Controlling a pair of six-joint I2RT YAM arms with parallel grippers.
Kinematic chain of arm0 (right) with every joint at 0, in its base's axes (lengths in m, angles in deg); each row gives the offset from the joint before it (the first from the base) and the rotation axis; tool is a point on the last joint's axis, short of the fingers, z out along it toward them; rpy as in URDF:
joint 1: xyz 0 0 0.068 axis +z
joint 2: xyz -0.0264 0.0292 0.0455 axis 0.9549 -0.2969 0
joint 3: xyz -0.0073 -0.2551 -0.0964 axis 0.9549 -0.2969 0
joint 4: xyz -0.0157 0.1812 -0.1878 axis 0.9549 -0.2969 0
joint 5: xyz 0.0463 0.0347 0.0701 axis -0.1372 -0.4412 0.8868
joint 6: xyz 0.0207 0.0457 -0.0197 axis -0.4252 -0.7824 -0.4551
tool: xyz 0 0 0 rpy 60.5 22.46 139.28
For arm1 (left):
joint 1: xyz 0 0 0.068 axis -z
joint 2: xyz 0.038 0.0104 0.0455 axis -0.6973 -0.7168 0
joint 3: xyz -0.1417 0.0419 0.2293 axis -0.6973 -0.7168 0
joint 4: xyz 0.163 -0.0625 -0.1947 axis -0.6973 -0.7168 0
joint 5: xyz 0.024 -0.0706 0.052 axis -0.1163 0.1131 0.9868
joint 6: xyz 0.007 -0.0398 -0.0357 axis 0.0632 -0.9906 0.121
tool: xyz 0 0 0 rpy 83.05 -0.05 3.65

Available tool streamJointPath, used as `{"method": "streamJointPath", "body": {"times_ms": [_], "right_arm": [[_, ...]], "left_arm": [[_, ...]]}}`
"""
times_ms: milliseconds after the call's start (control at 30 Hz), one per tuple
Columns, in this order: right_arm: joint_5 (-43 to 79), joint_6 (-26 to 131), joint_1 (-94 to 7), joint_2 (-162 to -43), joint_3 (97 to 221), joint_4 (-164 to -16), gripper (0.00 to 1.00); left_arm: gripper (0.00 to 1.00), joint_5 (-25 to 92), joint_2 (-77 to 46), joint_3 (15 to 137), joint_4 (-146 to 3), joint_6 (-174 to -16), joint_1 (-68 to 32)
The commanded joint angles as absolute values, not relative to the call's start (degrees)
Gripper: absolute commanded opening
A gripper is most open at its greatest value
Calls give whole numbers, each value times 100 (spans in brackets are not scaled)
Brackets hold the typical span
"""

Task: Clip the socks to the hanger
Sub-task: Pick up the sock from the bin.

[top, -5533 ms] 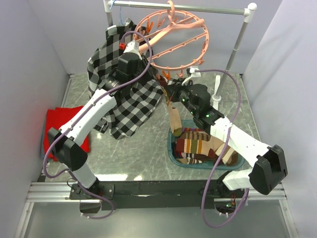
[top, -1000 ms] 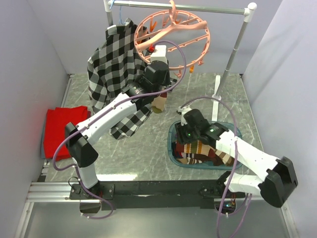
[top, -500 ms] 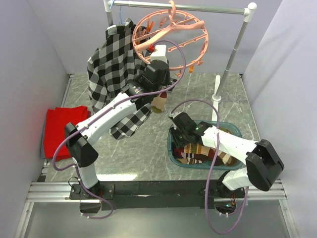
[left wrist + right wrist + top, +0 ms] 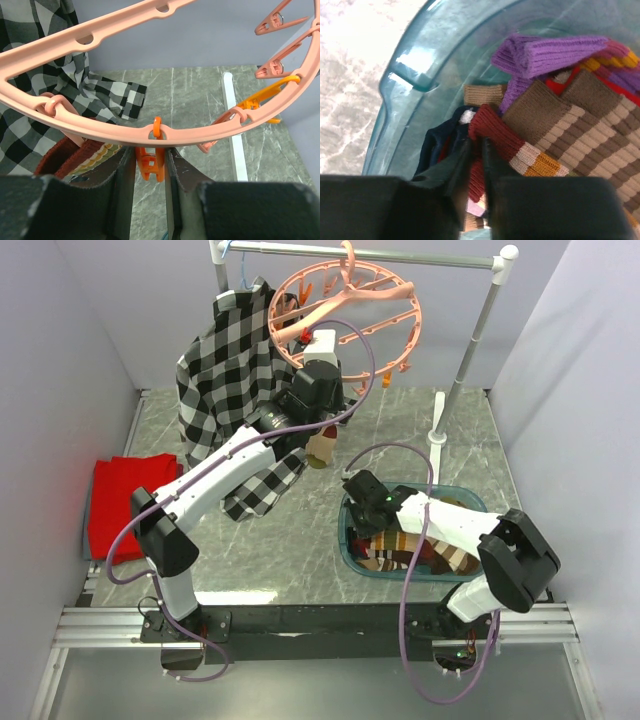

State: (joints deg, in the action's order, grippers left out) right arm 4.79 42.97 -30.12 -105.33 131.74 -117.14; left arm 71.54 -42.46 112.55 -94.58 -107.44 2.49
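Observation:
The salmon-pink hanger (image 4: 400, 300) hangs from the rail, and its ring (image 4: 210, 131) crosses the left wrist view. My left gripper (image 4: 322, 390) (image 4: 150, 152) is shut on an orange clip (image 4: 150, 167) dangling from that ring. A striped sock (image 4: 75, 155) lies against its left finger and hangs below it (image 4: 320, 448). Several more socks (image 4: 420, 550) lie piled in a teal basin (image 4: 470, 502). My right gripper (image 4: 362, 502) (image 4: 476, 145) reaches into the basin's left end, shut on the cuff of a maroon sock (image 4: 500, 132).
A black-and-white plaid shirt (image 4: 225, 370) hangs off the rail's left end. A red cloth (image 4: 115, 500) lies at the table's left edge. The grey rail (image 4: 400, 255) and its right post (image 4: 470, 350) stand at the back. Purple and brown striped socks (image 4: 590, 115) fill the basin (image 4: 420, 65).
My right gripper has moved down into the basin, and its jaws have come together on the maroon sock's cuff. The left arm and hanger have stayed put.

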Motion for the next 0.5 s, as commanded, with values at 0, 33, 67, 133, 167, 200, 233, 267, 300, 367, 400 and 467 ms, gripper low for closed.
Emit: {"method": "streamJointPath", "body": {"times_ms": [0, 33, 67, 133, 167, 200, 233, 267, 300, 367, 400, 467], "right_arm": [[244, 4123, -2984, -10545, 13200, -11788, 15], [227, 4131, -2984, -10510, 13218, -11815, 8], [209, 4131, -2975, -10458, 13244, -11885, 4], [122, 4123, -2984, -10247, 13289, -11946, 0], [95, 4114, -2984, -10168, 13315, -12016, 0], [60, 4096, -2984, -10002, 13376, -12061, 0], [60, 4079, -2975, -9913, 13403, -12096, 0], [69, 4061, -2992, -9808, 13438, -12140, 0], [86, 4009, -2993, -9607, 13490, -12158, 0], [217, 3982, -3036, -9404, 13526, -12105, 0], [305, 3999, -3071, -9202, 13543, -12062, 0], [542, 3965, -3185, -9008, 13570, -11948, 0]], "left_arm": [[1, 7121, -4192, 11471, -9364, -10744, 237], [1, 7112, -4192, 11489, -9391, -10753, 237], [1, 7103, -4192, 11515, -9400, -10744, 229], [1, 7112, -4166, 11516, -9400, -10735, 237], [1, 7120, -4139, 11507, -9391, -10726, 237], [1, 7121, -4130, 11507, -9391, -10726, 229], [1, 7121, -4130, 11507, -9391, -10726, 237], [1, 7112, -4130, 11533, -9400, -10726, 229], [1, 7094, -4130, 11550, -9408, -10726, 228], [1, 7085, -4139, 11586, -9452, -10726, 237], [1, 7059, -4139, 11586, -9452, -10735, 229], [1, 7033, -4139, 11595, -9487, -10761, 237]]}}
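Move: The red-cuffed striped sock has its cuff between and just under the right fingertips, its middle about 8 cm to the right, 1 cm back and 1 cm below. The brown striped sock lies some 9 cm right and 4 cm ahead, the purple sock 4 cm right and 6 cm ahead; the bin's left wall is roughly 3 cm left, level with the hand. From the left hand, that red-cuffed sock lies some 12 cm right, 20 cm back and 30 cm below. Almost in place and pointing down into the bin, the right hand first shuts its partly open fingers fully, pinching the dark red cuff near the bin's left wall. It then rises straight up about 5 cm, gathering speed, keeping the pinch while the wrist tilts some 5 to 10 degrees so the fingertips swing slightly forward. ##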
